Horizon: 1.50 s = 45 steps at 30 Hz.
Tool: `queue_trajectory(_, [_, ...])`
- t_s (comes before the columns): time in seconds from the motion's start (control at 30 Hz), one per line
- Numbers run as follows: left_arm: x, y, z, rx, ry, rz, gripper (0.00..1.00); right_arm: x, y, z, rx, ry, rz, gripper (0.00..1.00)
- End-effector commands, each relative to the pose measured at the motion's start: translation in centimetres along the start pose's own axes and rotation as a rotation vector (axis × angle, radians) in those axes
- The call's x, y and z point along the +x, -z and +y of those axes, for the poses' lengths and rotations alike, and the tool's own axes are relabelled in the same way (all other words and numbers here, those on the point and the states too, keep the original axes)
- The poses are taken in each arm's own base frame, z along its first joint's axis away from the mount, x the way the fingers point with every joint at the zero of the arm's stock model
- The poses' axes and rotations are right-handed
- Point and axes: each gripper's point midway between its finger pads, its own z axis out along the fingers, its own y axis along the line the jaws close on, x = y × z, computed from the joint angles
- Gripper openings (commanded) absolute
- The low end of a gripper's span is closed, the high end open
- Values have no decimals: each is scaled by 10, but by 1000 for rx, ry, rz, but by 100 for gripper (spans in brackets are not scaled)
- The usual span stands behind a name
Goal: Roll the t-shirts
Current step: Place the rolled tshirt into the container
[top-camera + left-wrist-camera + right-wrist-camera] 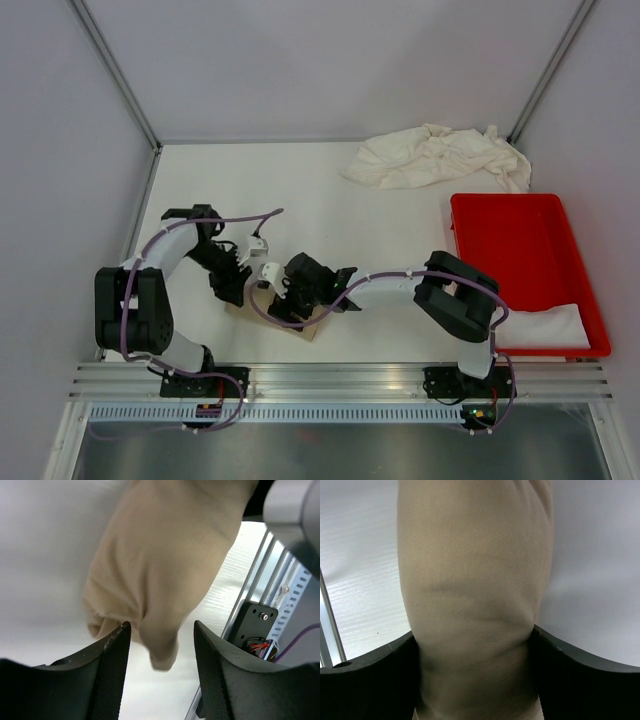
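Observation:
The tan t-shirt (311,327) is a thick roll at the near middle of the table, mostly hidden under both grippers. My right gripper (287,300) is closing on it; in the right wrist view the roll (475,575) fills the gap between the fingers (474,632). My left gripper (233,285) is at the roll's left end. In the left wrist view its jaws (161,626) stand open with the roll's tan end (165,565) between and ahead of them, not pinched. Cream-white t-shirts (437,156) lie crumpled at the back right.
A red plastic tray (520,240) stands at the right, with a folded white t-shirt (547,325) at its near end. The aluminium rail (340,380) runs along the near edge, also seen in the left wrist view (260,580). Walls close the back and sides.

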Motion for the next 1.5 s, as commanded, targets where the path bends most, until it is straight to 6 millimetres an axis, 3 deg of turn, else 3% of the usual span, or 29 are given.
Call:
queue_trajectory(0.0, [-24, 31, 17, -114, 25, -101, 59, 106, 9, -1, 63, -135, 358, 81])
queue_trajectory(0.1, [-23, 47, 26, -167, 113, -130, 60, 115, 17, -7, 118, -156, 405, 68])
queue_trajectory(0.23, [-25, 52, 24, -189, 175, -145, 60, 122, 28, -8, 154, -179, 437, 47])
queue_trajectory(0.47, [-36, 68, 24, -295, 246, -204, 61, 119, 36, -11, 206, -303, 391, 29])
queue_trajectory(0.6, [-42, 74, 23, -324, 276, -244, 61, 131, 45, -28, 248, -454, 361, 25])
queue_trajectory(0.73, [-45, 82, 31, -379, 312, -264, 61, 127, 62, -58, 344, -592, 271, 5])
queue_trajectory(0.9, [-41, 85, 32, -390, 342, -284, 61, 137, 82, -76, 403, -690, 243, 5])
queue_trajectory(1.03, [-44, 87, 30, -391, 344, -304, 61, 128, 93, -87, 438, -798, 132, 4])
queue_trajectory(1.07, [-44, 87, 30, -390, 344, -307, 61, 133, 97, -90, 446, -836, 117, 4])
queue_trajectory(1.13, [-44, 88, 30, -399, 336, -312, 61, 118, 102, -95, 442, -911, 16, 2])
queue_trajectory(1.17, [-45, 90, 31, -409, 332, -317, 61, 125, 107, -99, 456, -951, 5, 1])
queue_trajectory(1.2, [-46, 91, 32, -408, 336, -320, 61, 113, 109, -105, 458, -983, -62, 0])
queue_trajectory(1.33, [-52, 93, 31, -397, 339, -348, 61, 110, 116, -117, 474, -1058, -131, 0])
queue_trajectory(1.47, [-52, 94, 30, -403, 335, -351, 61, 91, 124, -125, 429, -1125, -294, 0])
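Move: The rolled tshirt lies between the right fingers, its middle only some 2 cm to their left. The red container's middle is about 54 cm to the right hand's right and 8 cm ahead; the folded white cloth inside sits some 58 cm right and 4 cm back, while the white t-shirt pile is about 35 cm right and 36 cm ahead. From the left hand, the container lies roughly 63 cm right and 8 cm ahead, a little below. The right fingers close to about half their gap, pinching the rolled tshirt across its width, then carry it low over the table towards the container, some 17 cm right and 9 cm forward, turning clockwise about 60 degrees. The left hand, already open, backs off from the roll's end, rising and going forward while turning counter-clockwise. ##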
